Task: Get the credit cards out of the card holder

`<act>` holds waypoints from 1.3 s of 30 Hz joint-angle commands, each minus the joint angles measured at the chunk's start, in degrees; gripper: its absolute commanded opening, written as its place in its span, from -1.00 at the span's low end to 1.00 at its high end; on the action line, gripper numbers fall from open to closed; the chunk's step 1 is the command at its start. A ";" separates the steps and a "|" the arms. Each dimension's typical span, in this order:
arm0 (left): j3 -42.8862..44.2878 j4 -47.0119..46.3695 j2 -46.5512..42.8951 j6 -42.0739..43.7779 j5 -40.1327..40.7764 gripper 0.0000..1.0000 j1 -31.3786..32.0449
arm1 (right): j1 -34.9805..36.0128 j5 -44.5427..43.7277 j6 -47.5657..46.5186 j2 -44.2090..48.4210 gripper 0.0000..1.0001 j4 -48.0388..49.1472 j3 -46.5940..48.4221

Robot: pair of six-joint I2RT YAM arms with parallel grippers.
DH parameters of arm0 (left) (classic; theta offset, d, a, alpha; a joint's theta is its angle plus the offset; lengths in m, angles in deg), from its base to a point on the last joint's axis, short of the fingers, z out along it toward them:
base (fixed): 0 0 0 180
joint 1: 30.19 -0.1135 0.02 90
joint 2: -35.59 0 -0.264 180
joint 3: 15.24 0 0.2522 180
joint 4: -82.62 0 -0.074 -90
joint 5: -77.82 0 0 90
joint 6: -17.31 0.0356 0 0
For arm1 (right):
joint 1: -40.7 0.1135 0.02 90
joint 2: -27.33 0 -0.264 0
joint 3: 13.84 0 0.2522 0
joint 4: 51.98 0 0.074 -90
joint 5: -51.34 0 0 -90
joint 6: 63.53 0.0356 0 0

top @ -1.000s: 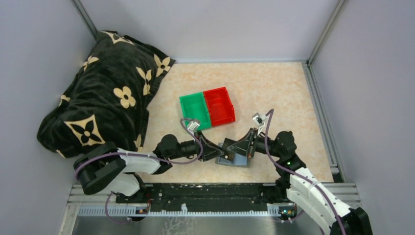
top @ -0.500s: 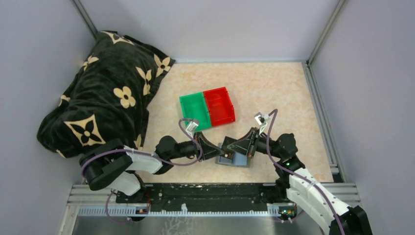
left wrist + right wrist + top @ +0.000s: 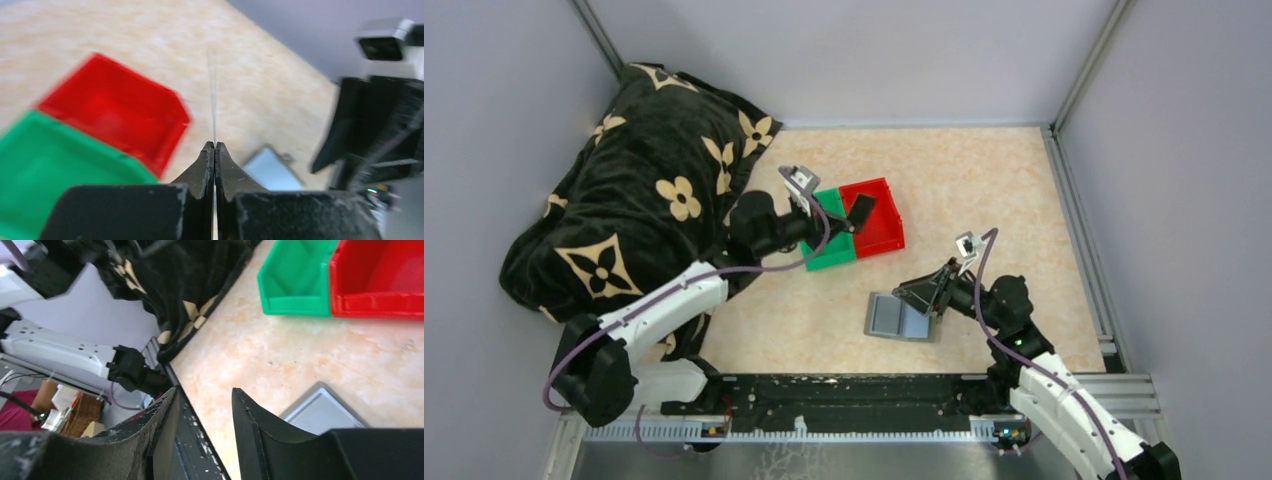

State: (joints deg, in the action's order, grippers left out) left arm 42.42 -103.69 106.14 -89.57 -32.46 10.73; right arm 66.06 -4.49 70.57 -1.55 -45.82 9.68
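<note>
The card holder (image 3: 901,318) lies spread open and flat on the table, a grey bifold; it also shows in the left wrist view (image 3: 272,170) and the right wrist view (image 3: 325,412). My left gripper (image 3: 846,223) is shut on a dark credit card (image 3: 862,211), held above the red bin (image 3: 879,225). In the left wrist view the credit card (image 3: 214,100) is edge-on, a thin line rising from the shut left gripper (image 3: 215,145). My right gripper (image 3: 921,293) hangs open just over the card holder's far right corner, and nothing lies between the fingers of the right gripper (image 3: 202,395).
A green bin (image 3: 821,225) adjoins the red bin on its left. A black blanket with cream flowers (image 3: 639,190) is heaped at the back left. Grey walls close the table on three sides. A metal rail (image 3: 844,395) runs along the near edge.
My left arm rose from the card holder and swung back to the bins with a card in its shut jaws. The right gripper opened and let go of the card holder.
</note>
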 commanded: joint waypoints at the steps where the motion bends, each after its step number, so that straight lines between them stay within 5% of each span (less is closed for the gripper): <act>1: 8.17 16.94 2.49 19.24 -1.05 -0.99 -6.46 | -0.05 -3.51 -3.97 -0.43 -0.13 -4.26 2.32; 8: 17.62 29.67 10.14 40.49 -7.28 -1.00 -14.32 | -0.05 -3.37 -4.46 -2.94 -0.15 -3.08 1.11; 17: 24.99 36.44 21.13 47.64 -16.05 -1.00 -24.79 | -0.04 0.76 -3.91 -9.20 -0.17 1.07 1.07; 25: 34.16 48.56 31.21 56.57 -18.68 -1.00 -25.46 | -0.05 1.93 -3.89 -11.30 -0.17 2.53 -0.38; 39: 38.82 50.53 41.05 62.57 -17.34 -1.00 -25.46 | -0.05 2.08 -5.95 -13.01 -0.17 -1.71 2.11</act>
State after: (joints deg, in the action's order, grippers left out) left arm 78.42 -55.36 145.02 -30.05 -49.31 -14.56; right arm 66.06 -2.98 65.94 -13.36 -49.62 9.29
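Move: The left hand holds a black card high up; the green tray it is taken to lies about 15 cm ahead, 6 cm to the left and some 22 cm below. The red tray is 18 cm ahead, 4 cm to the right, and the card holder 5 cm back, 11 cm to the right. For the right hand, the card holder is about 4 cm ahead, 1 cm to the right and 19 cm below. Forward and to the left first, then mostly down, the left hand carries the pinched card towards the green tray, roughly 15 cm forward, 12 cm left and 16 cm down. Its wrist rolls some 40 degrees so the rightward-pointing fingers tip down, grip kept shut. Meanwhile the right hand sinks about 6 cm towards the card holder, fingers staying part open. ##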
